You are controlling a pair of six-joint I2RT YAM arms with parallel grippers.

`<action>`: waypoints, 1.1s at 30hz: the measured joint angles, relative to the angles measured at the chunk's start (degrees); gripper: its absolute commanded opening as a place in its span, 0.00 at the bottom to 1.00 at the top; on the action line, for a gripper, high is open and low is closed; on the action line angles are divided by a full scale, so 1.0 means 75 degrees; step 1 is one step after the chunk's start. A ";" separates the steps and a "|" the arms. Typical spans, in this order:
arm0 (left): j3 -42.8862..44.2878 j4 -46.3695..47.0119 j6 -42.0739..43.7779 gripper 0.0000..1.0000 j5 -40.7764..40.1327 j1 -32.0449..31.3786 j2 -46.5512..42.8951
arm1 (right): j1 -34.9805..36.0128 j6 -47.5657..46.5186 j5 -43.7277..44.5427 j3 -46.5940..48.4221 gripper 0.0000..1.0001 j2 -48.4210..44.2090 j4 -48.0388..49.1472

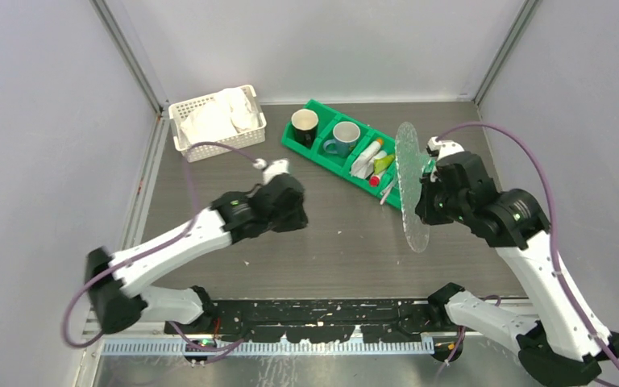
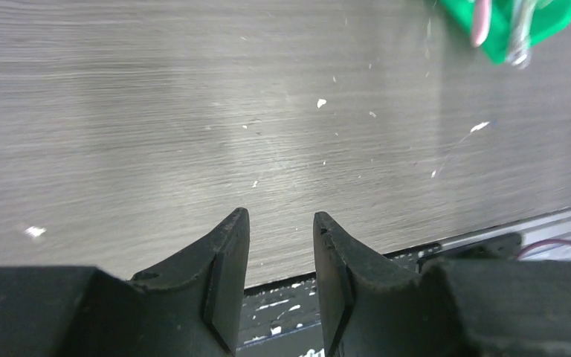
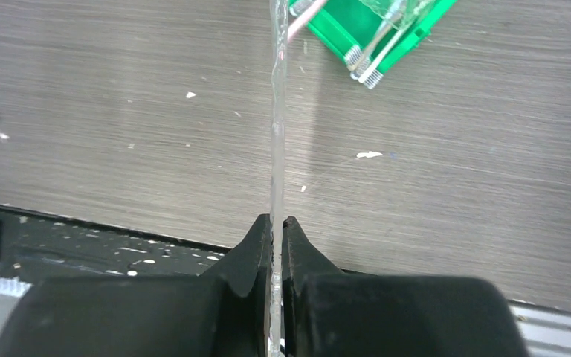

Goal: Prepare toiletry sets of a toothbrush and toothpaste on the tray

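My right gripper (image 1: 421,201) is shut on the clear plastic tray (image 1: 410,189) and holds it on edge above the table. In the right wrist view the tray (image 3: 276,119) runs up as a thin edge from between my closed fingers (image 3: 276,222). Toothpaste tubes, one white (image 1: 365,161) and one yellow-green (image 1: 384,164), lie in the green bin (image 1: 322,149). Toothbrushes stick out of its near end (image 3: 372,67), one with a pink handle (image 3: 302,16). My left gripper (image 1: 294,216) is open and empty over bare table, its fingers (image 2: 227,253) apart.
The green bin also holds a black mug (image 1: 305,126) and a teal mug (image 1: 343,139). A white lattice basket (image 1: 184,133) with white cloths stands at the back left. Grey walls close in the table on three sides. A black strip (image 1: 330,314) runs along the near edge.
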 measured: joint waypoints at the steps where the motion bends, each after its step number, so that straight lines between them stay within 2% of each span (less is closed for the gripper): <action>1: -0.0082 -0.0364 -0.0128 0.39 -0.0350 0.0090 -0.0691 | 0.0052 -0.0003 0.0152 -0.0047 0.01 0.0154 0.0006; 6: -0.0213 -0.1408 -0.0507 0.44 -0.1113 0.0041 -0.2984 | 0.0877 -0.0017 0.1142 -0.0195 0.01 0.0924 0.0029; 9: -0.0131 -0.2008 -0.0609 0.44 -0.1448 0.0032 -0.3666 | 0.2087 0.0052 0.2247 -0.0195 0.01 0.1577 0.0128; 14: 0.0338 -0.2798 -0.0650 0.40 -0.1740 0.0035 -0.3672 | 0.4112 0.0192 0.4389 -0.0277 0.01 0.2873 0.0425; 22: 0.0446 -0.3351 -0.0784 0.40 -0.1746 0.0035 -0.4153 | 0.5893 0.0708 0.7382 -0.1923 0.01 0.4266 0.1215; 25: 0.0446 -0.3573 -0.0784 0.40 -0.1749 0.0032 -0.4468 | 0.6400 0.1285 0.8169 -0.1749 0.01 0.5345 0.0895; 28: 0.0446 -0.3754 -0.0787 0.40 -0.1760 0.0032 -0.4779 | 0.6784 0.1518 0.8623 -0.1515 0.01 0.6408 0.1116; 33: 0.0405 -0.3931 -0.0784 0.40 -0.1786 0.0032 -0.4992 | 0.7216 0.0965 0.8515 -0.1553 0.01 0.7670 0.2416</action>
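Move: The clear oval tray, already in the right fingers, is bound for the open middle of the table, about 8 cm ahead of the right hand, 20 cm to its left and 27 cm below. The green organizer's middle lies some 30 cm ahead of the right hand and 8 cm left, its toothbrushes about 25 cm ahead and 5 cm right, both about 26 cm below. From the left hand, that open spot is roughly 7 cm ahead, 4 cm right and 16 cm below. The oval tray, still pinched by the right fingers, is carried about 17 cm left and as far down to the bare table middle, while the wrist rolls its left side down by nearly 70 degrees and swings somewhat counter-clockwise, laying the tray over from on edge. Meanwhile the empty left hand clears out of the way leftward, rising and drawing back a little. ##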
